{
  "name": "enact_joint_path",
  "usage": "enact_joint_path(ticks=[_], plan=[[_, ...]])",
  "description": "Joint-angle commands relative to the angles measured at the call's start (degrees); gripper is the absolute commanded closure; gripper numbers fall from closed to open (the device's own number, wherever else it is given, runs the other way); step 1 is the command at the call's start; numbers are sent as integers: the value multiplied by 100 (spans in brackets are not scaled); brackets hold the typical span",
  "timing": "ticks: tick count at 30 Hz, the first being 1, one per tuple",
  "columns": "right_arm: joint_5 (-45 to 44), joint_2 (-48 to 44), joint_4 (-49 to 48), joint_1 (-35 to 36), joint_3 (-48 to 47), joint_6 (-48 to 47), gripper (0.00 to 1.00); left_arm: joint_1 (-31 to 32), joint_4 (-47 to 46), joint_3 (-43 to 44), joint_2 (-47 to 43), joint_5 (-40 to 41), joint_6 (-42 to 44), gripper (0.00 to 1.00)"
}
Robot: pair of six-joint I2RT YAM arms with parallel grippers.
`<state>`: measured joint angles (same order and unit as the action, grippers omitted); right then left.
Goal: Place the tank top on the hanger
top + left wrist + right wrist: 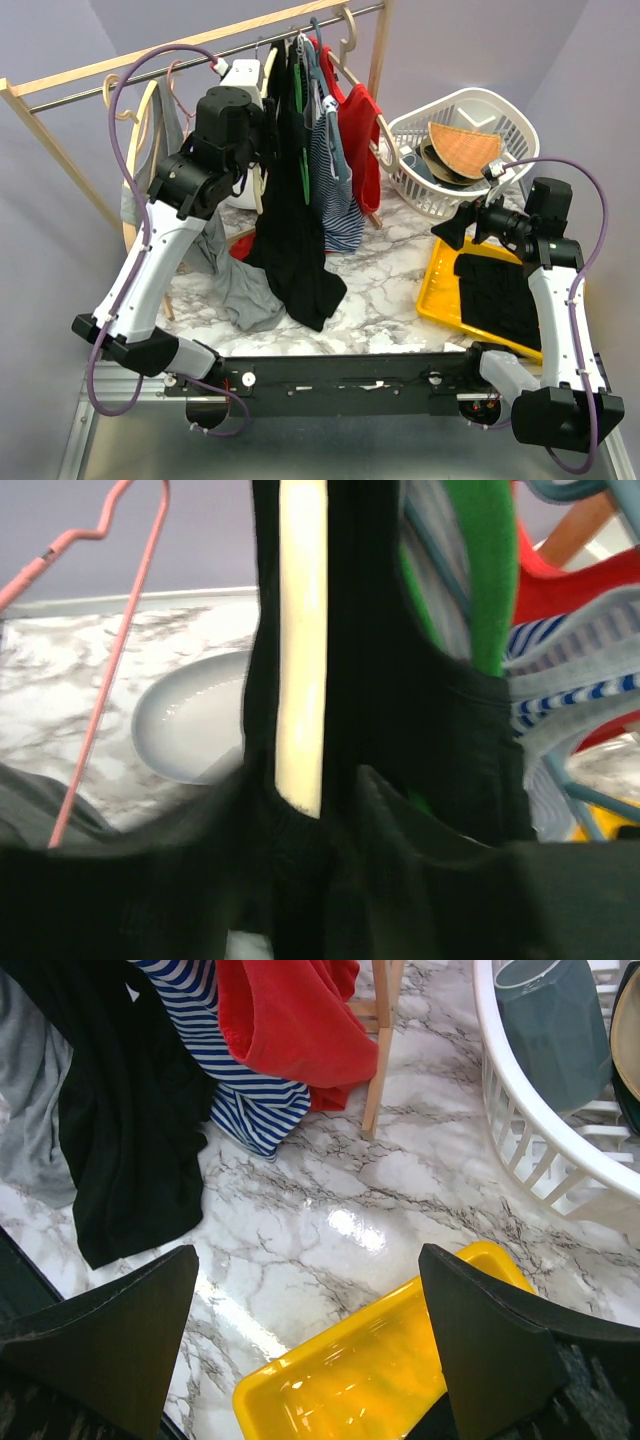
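Note:
The black tank top (285, 240) hangs from the rack rail, its hem trailing on the marble table. The left wrist view shows its fabric (400, 730) wrapped round one pale cream arm of the hanger (300, 630). My left gripper (265, 135) is up against the top's shoulder at the hanger. Its dark, blurred fingers (120, 900) flank the strap, and their hold is unclear. My right gripper (452, 228) hovers open over the yellow tray's far corner, its fingers (110, 1340) wide apart with nothing between them.
A black garment (490, 570) on a green hanger, a striped top (335, 190) and a red one (360, 140) hang beside it. A grey top (245, 295) droops at the left. A pink wire hanger (110, 650), a white basket (520, 120) and a yellow tray (440, 290) holding black cloth (500, 290) are nearby.

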<state>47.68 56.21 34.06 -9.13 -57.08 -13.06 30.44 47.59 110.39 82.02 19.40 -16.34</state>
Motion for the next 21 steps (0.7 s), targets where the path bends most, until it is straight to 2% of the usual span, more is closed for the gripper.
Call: enact_joint_path(ticks=[1, 4, 10, 13, 15, 21], plan=[[84, -74, 48, -54, 39, -30, 0, -38, -128, 0, -493, -454, -150, 27], [31, -101, 48, -46, 30, -65, 0, -38, -136, 9, -765, -630, -282, 16], [-66, -294, 83, -45, 65, -390, 0, -38, -180, -140, -1441, -1306, -396, 2], [-267, -584, -83, -45, 162, -487, 0, -38, -451, -631, -2055, -1929, -326, 1], [-540, -864, -189, -54, 258, -461, 0, -38, -645, -1263, -2426, -2403, -317, 1], [-1506, -1611, -233, -54, 48, -101, 0, -38, -1182, -3098, -4016, -2941, -265, 1]])
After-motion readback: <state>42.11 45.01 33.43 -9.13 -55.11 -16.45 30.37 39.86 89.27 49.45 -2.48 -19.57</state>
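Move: Between the left fingers, already parting, is the near arm of the cream hanger carrying the black tank top; its middle is about 5 cm ahead and level. The rail is some 12 cm ahead and 8 cm up. The green hanger is about 8 cm right and 2 cm ahead, the pink hanger roughly 15 cm left and 2 cm ahead, both slightly below. From the right hand, the cream hanger lies about 42 cm left, 12 cm ahead and 15 cm higher. Opening fully, the left hand lets go of the cream hanger's arm and pulls back towards the robot about 16 cm, arcing up some 8 cm before dipping a little, while its fingers tilt up and swing clockwise about 20 degrees. The empty right hand, still open, lifts about 3 cm and eases back above the yellow tray, tipping upward. ##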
